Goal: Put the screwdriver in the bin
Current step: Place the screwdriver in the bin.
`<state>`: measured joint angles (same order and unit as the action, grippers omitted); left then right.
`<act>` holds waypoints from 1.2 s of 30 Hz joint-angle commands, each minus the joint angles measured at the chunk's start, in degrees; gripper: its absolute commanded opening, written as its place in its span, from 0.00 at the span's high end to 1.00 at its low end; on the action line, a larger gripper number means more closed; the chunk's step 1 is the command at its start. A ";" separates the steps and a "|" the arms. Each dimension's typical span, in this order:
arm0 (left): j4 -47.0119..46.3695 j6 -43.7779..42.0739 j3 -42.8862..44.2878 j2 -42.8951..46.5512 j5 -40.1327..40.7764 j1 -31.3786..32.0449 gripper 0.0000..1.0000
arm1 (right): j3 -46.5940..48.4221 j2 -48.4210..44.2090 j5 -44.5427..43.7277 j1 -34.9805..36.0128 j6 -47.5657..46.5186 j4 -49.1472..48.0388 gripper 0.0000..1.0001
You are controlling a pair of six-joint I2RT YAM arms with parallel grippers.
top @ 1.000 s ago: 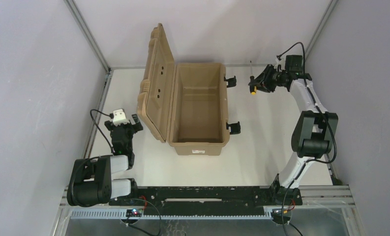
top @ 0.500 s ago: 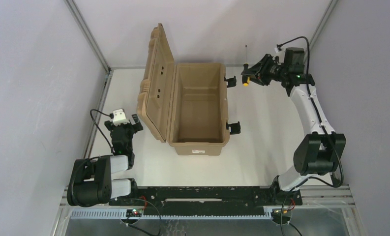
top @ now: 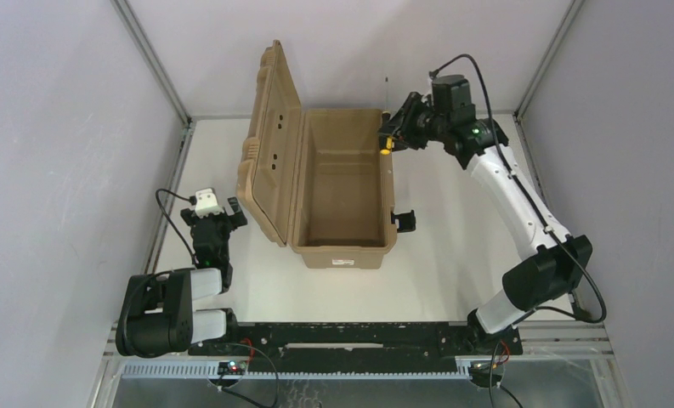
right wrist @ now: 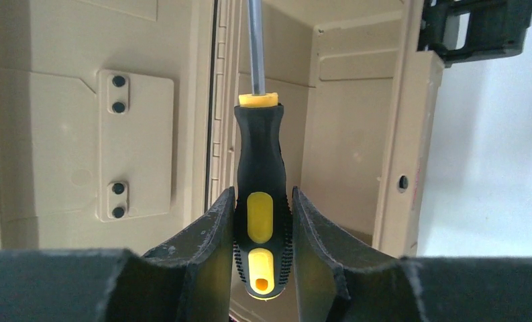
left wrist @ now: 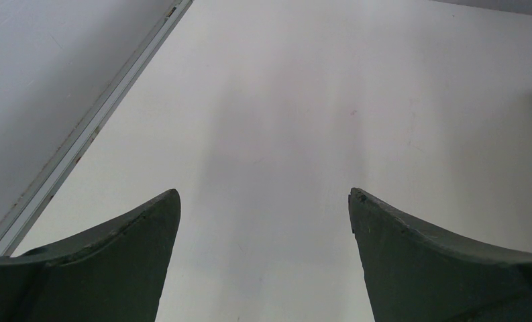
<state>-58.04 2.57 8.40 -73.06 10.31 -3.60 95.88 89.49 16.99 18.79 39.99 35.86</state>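
Note:
The tan bin (top: 342,246) stands open in the middle of the table, its ribbed lid (top: 269,140) tipped up to the left. My right gripper (top: 395,129) is shut on the black and yellow handle of the screwdriver (top: 387,136), held above the bin's far right corner. In the right wrist view the screwdriver (right wrist: 259,194) sits clamped between both fingers, its shaft pointing away toward the bin's inside wall (right wrist: 347,127). My left gripper (top: 216,214) rests low at the left of the bin; its fingers (left wrist: 129,255) stand wide apart over bare table, holding nothing.
Two black latches (top: 403,221) stick out from the bin's right side. A white label (top: 342,263) is on its near wall. Grey walls and a metal frame rail (top: 167,204) border the white table.
My right arm has swung left and upward, carrying the screwdriver from the table's far right to above the bin's far right corner. The left arm has not moved.

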 commanded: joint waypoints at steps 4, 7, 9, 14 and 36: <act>-2.25 -0.81 2.57 0.99 0.13 -0.01 0.00 | 6.21 5.17 -18.21 9.70 -0.31 6.45 0.70; -2.25 -0.86 2.59 1.01 0.15 0.00 0.00 | 7.23 8.41 -21.67 12.60 0.12 7.59 0.70; -2.25 -0.81 2.64 1.00 0.13 -0.02 0.00 | 7.91 10.61 -24.03 14.50 0.30 8.34 0.70; -2.25 -0.87 2.59 0.97 0.12 -0.01 0.00 | 10.20 17.97 -28.31 17.95 0.78 10.05 0.71; -2.25 -0.81 2.63 0.99 0.12 -0.05 0.00 | 8.36 34.83 -28.10 19.93 0.29 5.71 0.72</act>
<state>-58.04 2.57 8.40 -73.06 10.31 -3.60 104.53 123.48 -11.33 38.13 40.23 44.38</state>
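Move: The right hand, already holding the screwdriver, hangs over the bin's right rim; the middle of the bin lies about 10 cm to its left, nearly level fore and aft, and 22 cm below. On that rim, 3 cm to the hand's right and some 17 cm below it, the far latch sits 6 cm ahead and the near latch 11 cm back. From the left hand the bin is about 24 cm right and 4 cm ahead, at its own height. Keeping its grip, the right hand swings 9 cm left and sinks 25 cm into the bin, fingers tipping downward. ##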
